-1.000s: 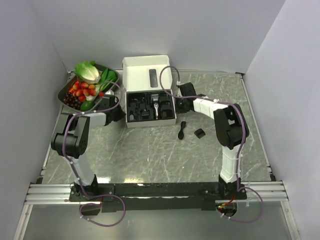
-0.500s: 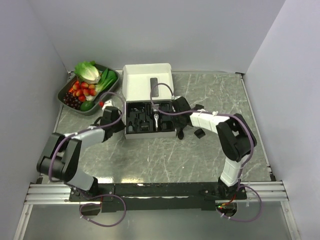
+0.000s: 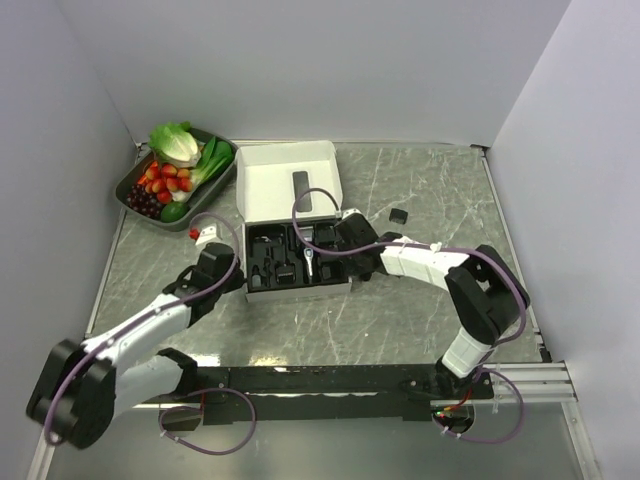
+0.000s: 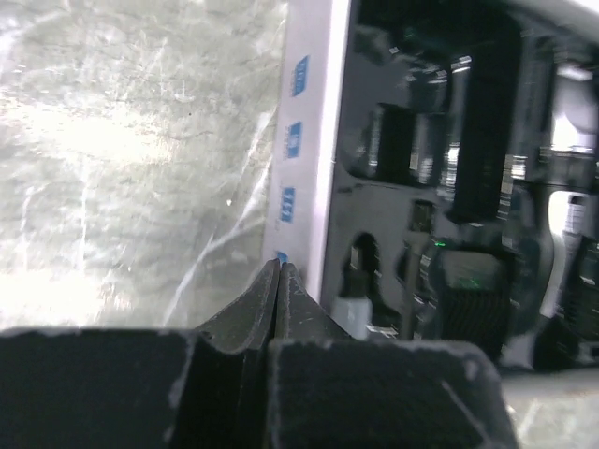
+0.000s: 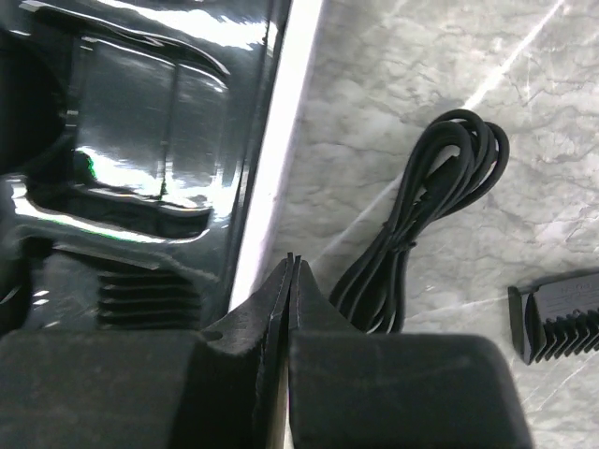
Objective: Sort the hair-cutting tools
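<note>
The open white box [image 3: 292,178] holds a black insert [image 3: 298,262] with the slim black-and-silver clipper [image 3: 308,263] and black attachments in its slots. My left gripper [image 3: 234,268] is shut and empty, and its tips [image 4: 279,267] rest against the box's left white wall [image 4: 314,159]. My right gripper [image 3: 350,236] is shut and empty, and its tips [image 5: 293,261] sit by the box's right edge [image 5: 281,122]. A coiled black cable [image 5: 430,210] and a black comb guard [image 5: 557,318] lie on the table beside it. The guard is hidden under the right arm in the top view [image 3: 399,215].
A dark tray of vegetables and fruit [image 3: 178,170] stands at the back left, near the left wall. The box lid leans open toward the back. Marble tabletop [image 3: 420,180] runs to the right wall and a metal rail runs along the near edge.
The box has slid toward the near edge, and both shut grippers moved with it at its sides. The small guard now is hidden under the right arm in the top view.
</note>
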Available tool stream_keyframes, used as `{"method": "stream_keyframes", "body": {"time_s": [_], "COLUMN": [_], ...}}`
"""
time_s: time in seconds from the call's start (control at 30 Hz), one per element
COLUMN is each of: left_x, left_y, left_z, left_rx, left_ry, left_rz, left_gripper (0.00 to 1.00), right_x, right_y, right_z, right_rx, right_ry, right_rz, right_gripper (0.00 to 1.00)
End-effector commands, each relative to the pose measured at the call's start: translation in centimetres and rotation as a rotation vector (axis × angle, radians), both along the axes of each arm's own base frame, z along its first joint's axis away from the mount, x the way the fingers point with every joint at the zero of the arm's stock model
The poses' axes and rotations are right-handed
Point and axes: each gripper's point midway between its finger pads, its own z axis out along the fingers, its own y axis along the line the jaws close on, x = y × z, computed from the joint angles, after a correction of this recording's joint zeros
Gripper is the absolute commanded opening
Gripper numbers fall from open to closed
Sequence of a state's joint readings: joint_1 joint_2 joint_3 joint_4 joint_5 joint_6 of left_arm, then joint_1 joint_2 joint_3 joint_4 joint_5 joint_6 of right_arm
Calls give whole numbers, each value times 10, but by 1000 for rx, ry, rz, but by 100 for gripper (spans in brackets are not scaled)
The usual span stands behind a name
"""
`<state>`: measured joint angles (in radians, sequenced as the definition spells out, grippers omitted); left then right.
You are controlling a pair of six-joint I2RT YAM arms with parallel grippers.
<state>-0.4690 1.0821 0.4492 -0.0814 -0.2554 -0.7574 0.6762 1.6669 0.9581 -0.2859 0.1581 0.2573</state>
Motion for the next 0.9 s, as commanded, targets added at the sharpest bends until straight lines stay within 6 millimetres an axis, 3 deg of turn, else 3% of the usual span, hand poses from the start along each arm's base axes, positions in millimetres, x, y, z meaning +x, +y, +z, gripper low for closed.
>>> {"method": "stream_keyframes", "body": {"time_s": [0.0, 0.03, 0.13, 0.17, 0.23, 0.27, 0.37, 0.57, 0.67, 0.87], "left_x": [-6, -6, -8, -8, -10, -11, -14, -18, -20, -25], "left_y": [-38, -37, -33, -31, -28, -26, -21, -14, -9, -9], "left_z": [51, 56, 62, 63, 65, 65, 68, 74, 82, 99], "left_rx": [-203, -204, -195, -188, -181, -176, -173, -153, -144, -176], "left_ry": [-97, -109, -119, -121, -126, -127, -147, -165, -186, -225], "left_rz": [-88, -83, -73, -67, -64, -56, -52, -46, -37, -44], "left_gripper": [1, 1, 10, 18, 28, 38, 48, 53, 55, 58], "right_x": [-3, 0, 8, 9, 17, 17, 23, 34, 39, 42], "right_y": [63, 60, 52, 44, 32, 26, 10, -26, -33, -29], "right_z": [61, 71, 90, 88, 92, 89, 82, 67, 57, 31], "right_rx": [241, 241, 218, 184, 132, 109, 76, 74, 121, 130], "right_ry": [-104, -125, -183, -183, -217, -214, -224, -233, -201, -124], "right_rz": [111, 101, 62, 40, -14, -30, -102, -256, -289, -289], "right_gripper": [0, 0, 23, 36, 46, 52, 55, 58, 57, 57]}}
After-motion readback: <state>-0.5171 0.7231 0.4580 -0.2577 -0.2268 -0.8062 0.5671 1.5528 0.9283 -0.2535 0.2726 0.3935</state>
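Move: The box is still held between the closed fingertips of both hands, its middle roughly 14 cm left and 5 ahead of the right hand. The cable bundle lies about 5 cm ahead and 4 to the right of the right hand, some 3 cm below it. One black comb sits about 13 cm right and 3 ahead of that hand. From the left hand, the box's middle is about 14 cm right and 5 ahead, the cable some 32 cm right and 5 ahead. Upwards first: the right hand comes free of the box's right wall, rising about 7 cm and edging 3 cm left as its fingers open to just over half. It then swings right past its start and forward, sinking halfway back and turning some 15 degrees clockwise, to hover over the cable. The left hand lifts off the left wall, opening likewise and drawing slightly back. ##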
